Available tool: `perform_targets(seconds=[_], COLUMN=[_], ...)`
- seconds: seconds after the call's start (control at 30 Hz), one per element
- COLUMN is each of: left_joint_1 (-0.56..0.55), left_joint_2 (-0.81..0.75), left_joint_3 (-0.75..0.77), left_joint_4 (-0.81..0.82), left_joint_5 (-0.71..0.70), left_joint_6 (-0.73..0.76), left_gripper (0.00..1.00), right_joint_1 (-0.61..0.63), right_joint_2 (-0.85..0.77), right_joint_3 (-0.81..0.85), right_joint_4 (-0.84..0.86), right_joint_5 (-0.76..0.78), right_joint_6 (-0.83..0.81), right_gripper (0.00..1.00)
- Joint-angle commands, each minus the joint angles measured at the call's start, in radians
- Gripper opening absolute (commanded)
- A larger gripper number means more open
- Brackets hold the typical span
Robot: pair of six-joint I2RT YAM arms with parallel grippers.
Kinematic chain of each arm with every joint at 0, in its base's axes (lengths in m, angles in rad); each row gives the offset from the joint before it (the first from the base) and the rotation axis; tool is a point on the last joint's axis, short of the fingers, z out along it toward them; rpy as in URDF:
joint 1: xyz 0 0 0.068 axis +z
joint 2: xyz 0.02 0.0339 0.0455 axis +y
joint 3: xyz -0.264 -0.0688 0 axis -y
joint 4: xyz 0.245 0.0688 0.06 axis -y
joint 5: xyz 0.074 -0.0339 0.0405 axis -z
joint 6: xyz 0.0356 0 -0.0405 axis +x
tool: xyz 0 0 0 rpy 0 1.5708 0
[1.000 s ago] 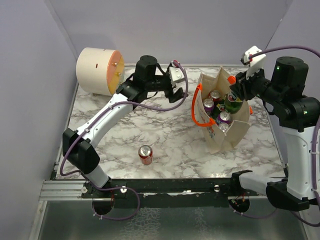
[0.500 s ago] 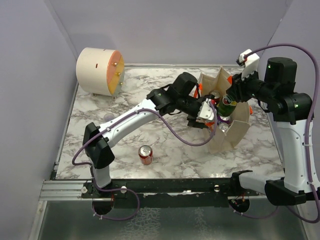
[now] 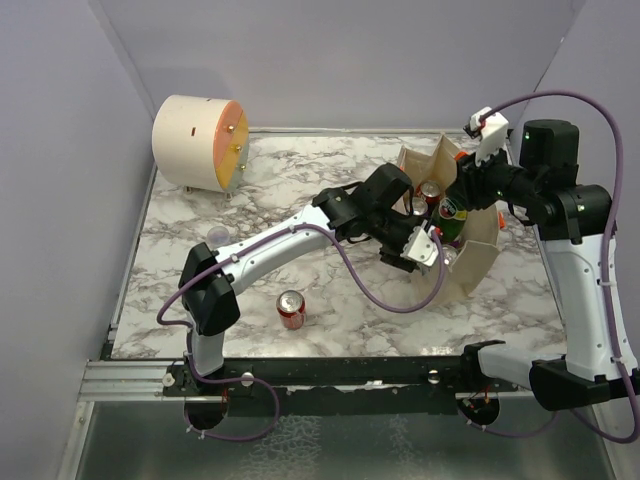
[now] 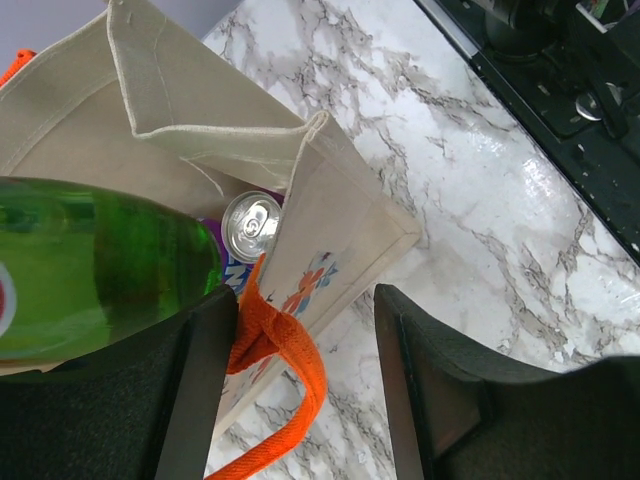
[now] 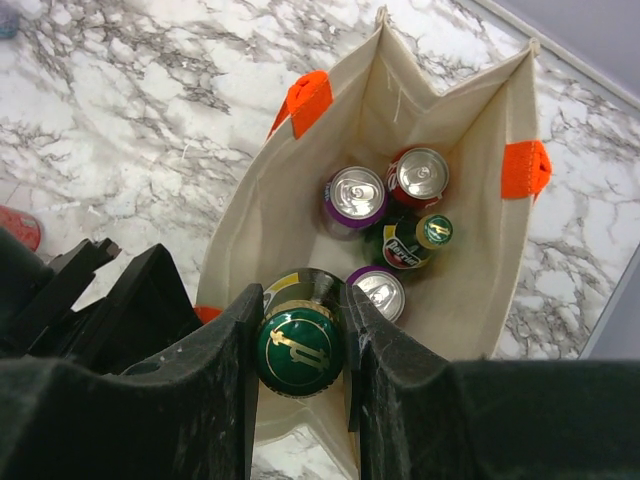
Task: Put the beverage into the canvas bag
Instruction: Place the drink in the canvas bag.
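The beverage, a green glass bottle (image 5: pixel 298 350) with a green and gold cap, hangs upright over the open mouth of the canvas bag (image 5: pixel 290 190). My right gripper (image 5: pixel 298 345) is shut on its neck. In the top view the bottle (image 3: pixel 450 215) sits near the middle of the bag. My left gripper (image 4: pixel 305 380) is open at the bag's outer side, and an orange handle (image 4: pixel 285 350) loops between its jaws, resting against the left finger (image 4: pixel 190 390). Several cans and a Perrier bottle (image 5: pixel 420 238) stand inside the bag.
A red can (image 3: pixel 291 308) stands on the marble table near the front edge. A cream drum with an orange face (image 3: pixel 197 142) lies at the back left corner. Grey walls close in the left, back and right sides.
My left arm has swung from the back of the table to the bag, and its jaws now straddle the orange handle and have narrowed. The right gripper has shifted the bottle slightly left.
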Motion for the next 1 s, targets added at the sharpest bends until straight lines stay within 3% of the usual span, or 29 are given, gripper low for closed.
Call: perform_targets(seconds=[0.0,0.5,0.7,0.97], left_joint_1=[-0.007,-0.025,-0.024,-0.025], left_joint_2=[0.000,-0.001,-0.004,-0.026], left_joint_3=[0.003,-0.004,0.001,-0.041], left_joint_4=[-0.025,-0.025,-0.044,-0.084], left_joint_5=[-0.021,-0.041,-0.037,-0.024], left_joint_6=[0.044,0.059,0.078,0.148], left_gripper=[0.57,0.31,0.00,0.00], right_joint_1=[-0.004,-0.004,-0.004,-0.004], right_joint_2=[-0.042,-0.040,-0.007,0.022], right_joint_3=[0.011,-0.028,-0.017,-0.014], right_joint_4=[0.118,0.102,0.132,0.178], right_joint_5=[-0.070,-0.113,-0.116,-0.098], right_joint_6=[0.006,-0.029,-0.060,-0.129], right_gripper=[0.02,0.01,0.01,0.02])
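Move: The orange handle and bag rim lie almost at the left fingertips, about 1 cm ahead, 1 cm right and 1 cm below; the bottle held by the other hand hangs roughly 5 cm ahead and 6 cm right, 2 cm above. From the right hand, which already grips that bottle by the neck, the canvas bag's middle is some 18 cm below, 3 cm ahead and 5 cm right; the red can inside is about 5 cm ahead, 5 cm right and 22 cm down. Sinking about 2 cm towards the bag's inside and easing some 1 cm left, the right hand keeps its grip on the green bottle's neck and turns about 5 degrees counter-clockwise; it first draws slightly back, then comes forward again. The left hand all but stays in place, dipping 1 cm at the end, while its part-open fingers shut and pinch the near-left rim at the orange handle. ##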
